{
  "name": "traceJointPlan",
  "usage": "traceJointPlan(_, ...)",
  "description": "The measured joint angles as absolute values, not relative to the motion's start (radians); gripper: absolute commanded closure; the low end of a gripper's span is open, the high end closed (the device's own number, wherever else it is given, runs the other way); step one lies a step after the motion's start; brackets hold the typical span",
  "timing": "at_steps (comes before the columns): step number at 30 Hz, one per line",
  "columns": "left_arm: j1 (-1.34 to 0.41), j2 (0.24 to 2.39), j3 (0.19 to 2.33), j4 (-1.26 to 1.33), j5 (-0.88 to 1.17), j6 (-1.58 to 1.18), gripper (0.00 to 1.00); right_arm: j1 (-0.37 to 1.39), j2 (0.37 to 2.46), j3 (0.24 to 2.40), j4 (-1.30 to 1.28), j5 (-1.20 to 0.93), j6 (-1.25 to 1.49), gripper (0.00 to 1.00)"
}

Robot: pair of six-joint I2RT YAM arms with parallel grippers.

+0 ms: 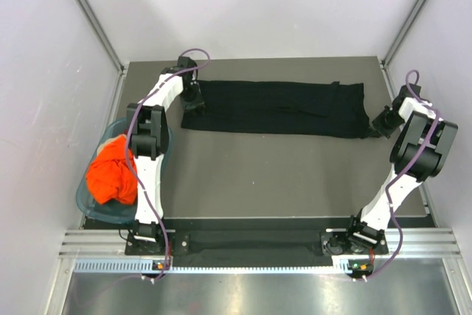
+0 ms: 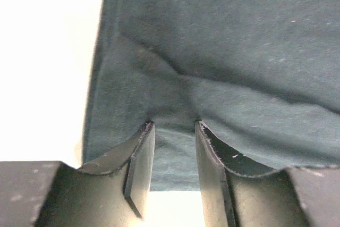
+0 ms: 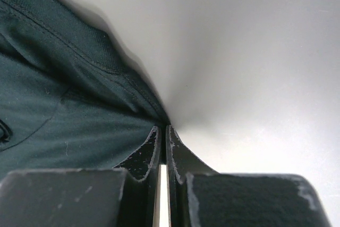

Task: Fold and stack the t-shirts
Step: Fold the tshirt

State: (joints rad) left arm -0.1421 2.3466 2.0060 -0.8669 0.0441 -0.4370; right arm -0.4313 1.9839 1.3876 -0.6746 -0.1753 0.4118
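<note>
The black t-shirt [image 1: 273, 108] lies as a long folded strip across the back of the table. My left gripper [image 1: 193, 102] is at its left end. In the left wrist view the jaws [image 2: 172, 126] are open, with both tips pressed on the black cloth [image 2: 223, 51] near its edge. My right gripper [image 1: 377, 125] is at the strip's right end. In the right wrist view it [image 3: 163, 128] is shut, with the shirt's hemmed edge [image 3: 79, 51] running into the fingertips. The orange t-shirt [image 1: 112, 173] lies bunched in the teal basket [image 1: 87, 198].
The teal basket sits at the table's left edge beside the left arm. White walls and metal posts close in the table on three sides. The grey tabletop [image 1: 273, 175] stretches between the shirt and the arm bases.
</note>
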Motion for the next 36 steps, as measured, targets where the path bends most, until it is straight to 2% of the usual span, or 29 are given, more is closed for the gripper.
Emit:
traceJointPlan(4,-0.138,2.330,1.991,-0.879,0.013,-0.416,0.57,-0.431,1.981,1.388,-0.680,-0.158,0.406,0.96)
traceJointPlan(5,-0.135,2.325,1.987,-0.885,0.007,-0.415,0.57,-0.432,1.979,1.388,-0.683,-0.147,0.400,0.86)
traceJointPlan(7,-0.131,2.310,1.976,-0.886,0.010,-0.415,0.58,-0.433,1.977,1.389,-0.692,-0.130,0.386,0.77)
traceJointPlan(8,-0.129,2.301,1.969,-0.883,0.023,-0.416,0.59,-0.434,1.977,1.391,-0.698,-0.123,0.376,0.68)
traceJointPlan(11,-0.123,2.269,1.938,-0.831,0.105,-0.422,0.61,-0.433,1.977,1.415,-0.731,-0.094,0.356,0.53)
traceJointPlan(14,-0.122,2.258,1.922,-0.757,0.223,-0.450,0.63,-0.419,1.977,1.467,-0.765,-0.072,0.344,0.45)
traceJointPlan(20,-0.127,2.302,1.920,-0.644,0.370,-0.516,0.64,-0.351,1.977,1.645,-0.763,-0.109,0.344,0.40)
traceJointPlan(26,-0.119,2.366,1.925,-0.586,0.430,-0.557,0.64,-0.238,2.025,1.730,-0.662,-0.265,0.395,0.36)
traceJointPlan(36,-0.105,2.401,1.976,-0.577,0.456,-0.596,0.62,-0.156,2.225,1.735,-0.570,-0.414,0.514,0.41)
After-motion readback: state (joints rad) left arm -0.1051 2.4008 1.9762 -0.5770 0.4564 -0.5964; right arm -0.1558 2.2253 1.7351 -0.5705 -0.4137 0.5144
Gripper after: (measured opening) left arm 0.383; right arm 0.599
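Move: The right fingers, shut on the shirt's near right corner, have the edge of the shirt's folded sleeve layer about 13 cm ahead and 13 cm to the left, scarcely lower; the far right corner stands some 22 cm ahead and 3 cm to the left. From the half-open left hand, a fold ridge lies about 4 cm ahead and 6 cm to the right, with the near left corner 8 cm back and 4 cm to the left. The right fingers open and let go of the near corner, then swing up in an arc about 13 cm left and 13 cm forward over the shirt and come down open around the sleeve layer's edge. Meanwhile the left hand makes a low hop right and slightly forward to straddle the fold ridge, staying half open, its fingertips tilting some 25 degrees towards the right. ##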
